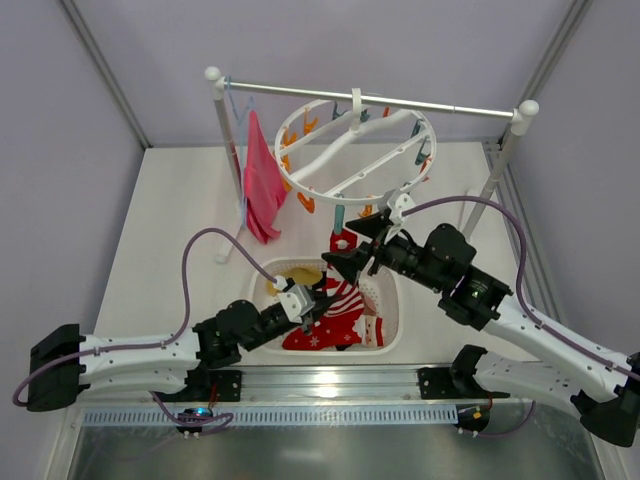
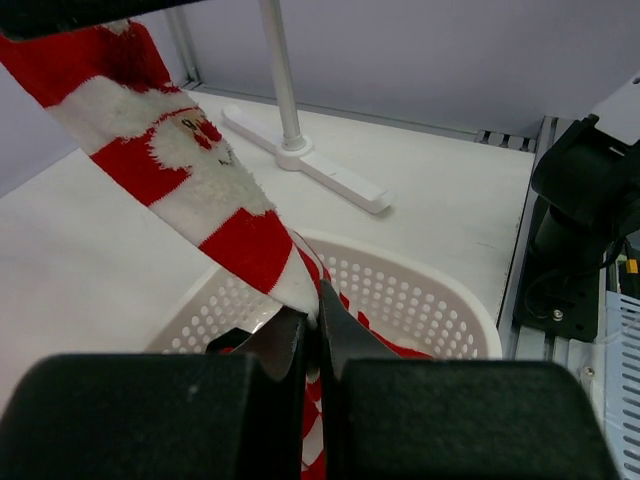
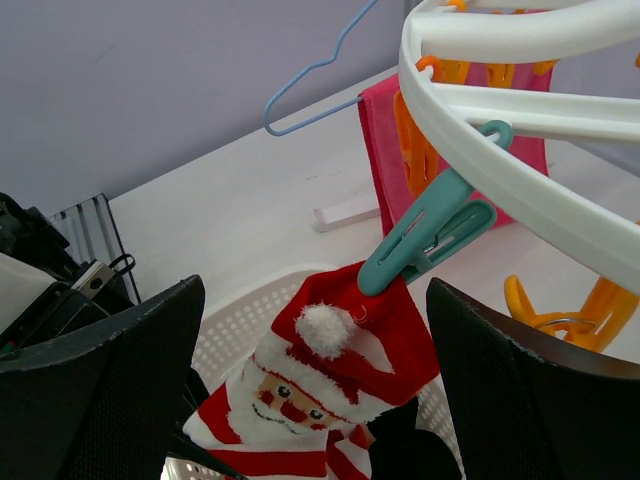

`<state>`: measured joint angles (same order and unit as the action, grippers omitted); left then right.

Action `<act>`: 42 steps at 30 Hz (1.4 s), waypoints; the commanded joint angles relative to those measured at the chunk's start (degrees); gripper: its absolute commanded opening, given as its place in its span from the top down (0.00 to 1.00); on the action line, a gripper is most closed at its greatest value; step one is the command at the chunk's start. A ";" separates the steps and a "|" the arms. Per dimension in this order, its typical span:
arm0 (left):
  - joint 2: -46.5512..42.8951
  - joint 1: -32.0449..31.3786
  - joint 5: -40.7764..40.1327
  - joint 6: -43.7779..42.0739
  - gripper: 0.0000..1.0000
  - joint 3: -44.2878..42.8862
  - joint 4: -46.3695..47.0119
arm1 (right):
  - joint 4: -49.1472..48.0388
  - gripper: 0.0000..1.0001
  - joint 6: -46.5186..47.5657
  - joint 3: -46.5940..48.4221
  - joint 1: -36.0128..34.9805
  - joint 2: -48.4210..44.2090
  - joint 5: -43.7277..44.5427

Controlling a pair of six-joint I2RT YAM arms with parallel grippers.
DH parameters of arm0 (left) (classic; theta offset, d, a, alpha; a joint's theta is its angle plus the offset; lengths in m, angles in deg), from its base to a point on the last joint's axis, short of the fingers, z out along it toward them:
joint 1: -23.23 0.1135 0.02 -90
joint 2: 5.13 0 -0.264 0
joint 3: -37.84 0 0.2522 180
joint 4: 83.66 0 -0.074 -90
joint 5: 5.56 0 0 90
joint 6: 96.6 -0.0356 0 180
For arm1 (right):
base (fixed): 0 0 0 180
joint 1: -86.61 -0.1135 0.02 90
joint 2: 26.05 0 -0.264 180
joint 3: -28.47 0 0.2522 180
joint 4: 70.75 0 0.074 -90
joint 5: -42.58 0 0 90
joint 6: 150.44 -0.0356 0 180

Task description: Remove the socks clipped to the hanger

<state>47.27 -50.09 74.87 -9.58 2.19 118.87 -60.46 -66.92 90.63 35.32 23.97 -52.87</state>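
Observation:
The white ring hanger [image 1: 355,150] hangs from the rack rail, with orange and teal clips round its rim [image 3: 520,170]. A teal clip [image 3: 430,235] pinches the top of a red-and-white Santa sock [image 3: 330,370]. That sock [image 2: 190,160] runs taut from the clip down to my left gripper [image 2: 318,320], which is shut on its lower striped end above the basket. My right gripper [image 3: 320,370] is open, its fingers [image 3: 110,390] standing either side of the sock just below the clip. In the top view the left gripper [image 1: 322,298] and the right gripper [image 1: 352,250] are close together.
A white perforated basket [image 1: 392,300] below holds red patterned socks [image 1: 335,328] and a yellow one [image 1: 300,274]. A magenta cloth [image 1: 262,185] hangs on a blue wire hanger at the rack's left post [image 1: 225,150]. The rack's foot [image 2: 320,170] lies beyond the basket.

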 commanded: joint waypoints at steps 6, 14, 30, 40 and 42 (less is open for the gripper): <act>-3.53 0.11 0.95 2.10 1.00 1.15 -4.04 | -9.36 0.09 -5.64 0.64 6.63 4.12 -8.34; -2.83 0.11 0.95 1.93 1.00 0.80 -3.95 | -14.98 0.09 -8.11 0.29 8.92 7.46 -9.75; -0.90 0.11 2.44 2.10 1.00 0.27 -3.07 | -18.07 0.18 -10.66 -0.06 9.10 9.66 -8.26; -0.20 0.11 3.76 2.37 1.00 0.09 -2.81 | -20.53 0.38 -11.71 -0.68 9.10 10.98 -8.35; -0.28 0.11 4.02 2.28 1.00 0.18 -2.72 | -21.06 0.43 -11.98 -0.85 9.10 11.15 -7.64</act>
<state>46.62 -49.74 75.38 -8.25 2.83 116.19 -76.24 -78.24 89.89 44.11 34.75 -61.46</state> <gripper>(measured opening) 0.006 0.585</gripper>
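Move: The teal clip holding the red Santa sock to the hanger lies about 5 cm ahead of the right hand, with no real sideways offset and roughly 2 cm higher. The sock's cuff hangs about 6 cm below it. An orange clip sits some 5 cm to the clip's right and 2 cm farther out; others hang about 7 cm to its left and 3 cm beyond. From the left hand, shut on the sock, the teal clip is roughly 10 cm ahead, 3 cm right and 12 cm up. Forward with a slight leftward drift, about 5 cm in all, the right hand brings its open fingers around the teal clip, quickly at first and then creeping while it rolls some 10 degrees, its left side rising. Late on, the fingers close about a third of the way, without a clear pinch. The left hand keeps its grip on the sock below and sinks about a centimetre. ##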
